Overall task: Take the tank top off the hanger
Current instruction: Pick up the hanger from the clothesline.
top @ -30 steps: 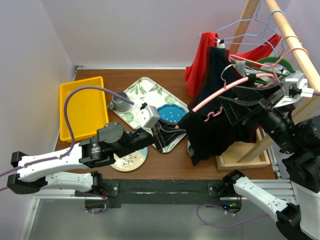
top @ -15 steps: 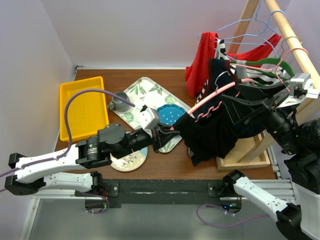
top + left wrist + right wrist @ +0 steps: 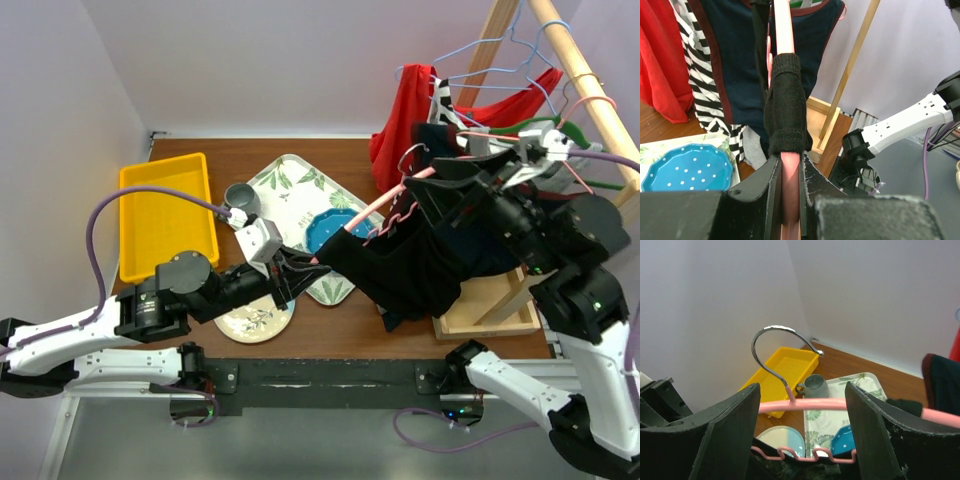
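Observation:
A pink hanger [image 3: 385,202] carries the black tank top [image 3: 410,265], which drapes over the table's right half. My left gripper [image 3: 303,270] is shut on the hanger's lower end; in the left wrist view the pink bar [image 3: 788,192] sits clamped between the jaws [image 3: 789,160], and a black strap [image 3: 785,110] wraps the bar just beyond them. My right gripper [image 3: 440,185] is open, one finger on each side of the hanger's neck. In the right wrist view the pink bar [image 3: 805,404] and steel hook [image 3: 772,335] lie between the spread fingers [image 3: 725,435], untouched.
A wooden rack [image 3: 575,70] at the right holds a red garment [image 3: 400,120], a striped one [image 3: 700,100], a navy top [image 3: 735,60] and wire hangers [image 3: 490,50]. On the table are a yellow bin [image 3: 165,215], leaf-print tray [image 3: 290,180], grey mug [image 3: 240,197], blue dish [image 3: 330,228] and plate [image 3: 255,320].
My left arm has drawn back to the left, pulling the hanger and tank top away from the rack. My right gripper has swung left along with the hanger's neck and stays open.

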### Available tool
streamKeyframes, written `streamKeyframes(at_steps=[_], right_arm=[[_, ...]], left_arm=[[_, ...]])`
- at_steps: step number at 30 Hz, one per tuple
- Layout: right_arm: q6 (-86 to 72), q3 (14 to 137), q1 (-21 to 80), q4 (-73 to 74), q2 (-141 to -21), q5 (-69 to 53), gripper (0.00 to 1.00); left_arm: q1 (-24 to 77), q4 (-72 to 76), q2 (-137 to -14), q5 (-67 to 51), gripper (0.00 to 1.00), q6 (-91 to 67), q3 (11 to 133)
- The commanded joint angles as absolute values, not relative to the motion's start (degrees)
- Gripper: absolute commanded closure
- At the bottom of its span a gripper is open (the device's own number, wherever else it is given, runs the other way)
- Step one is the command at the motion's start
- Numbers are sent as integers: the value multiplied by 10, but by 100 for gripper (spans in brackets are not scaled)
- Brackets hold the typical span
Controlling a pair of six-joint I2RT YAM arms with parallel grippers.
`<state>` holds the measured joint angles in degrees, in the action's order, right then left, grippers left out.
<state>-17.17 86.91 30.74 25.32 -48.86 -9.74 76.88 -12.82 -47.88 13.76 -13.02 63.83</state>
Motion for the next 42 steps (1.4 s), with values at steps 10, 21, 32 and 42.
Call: streamKeyframes(at_steps=[10,21,32,42], right_arm=[[-207,787,309,143,-508,-116,52],[-165,736,309,91,-479,-140,100],[-149,712,309,98,-454,-165,100],[-152,705,309,113,-451,-162,100]], left_arm=[[767,-87,-468,122,100,-149,628],[767,-90,-474,105,100,-169,628],[767,-93,-454,127,34,-153,632],[767,-122,-503,128,39,-109,681]])
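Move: The pink hanger's neck, just under its steel hook, lies between the right hand's open fingers, about 2 cm ahead of the hand point, 3 cm left and 3 cm below. Of that hand, the hanger's left end is some 9 cm back, 18 left and 12 lower, still pinched by the left hand; the black tank top hangs about 3 back, 3 left and 18 below. From the left hand the neck is roughly 11 ahead, 15 right and 8 up. Down, and more slightly left and forward, the right hand slides onto the pink hanger's neck and shuts its fingers around the root of the hook, then sinks a little more with it, about 6 cm down in all. The left hand dips some 2 cm still pinching the hanger's left end, then opens to let go and eases back up around it. ##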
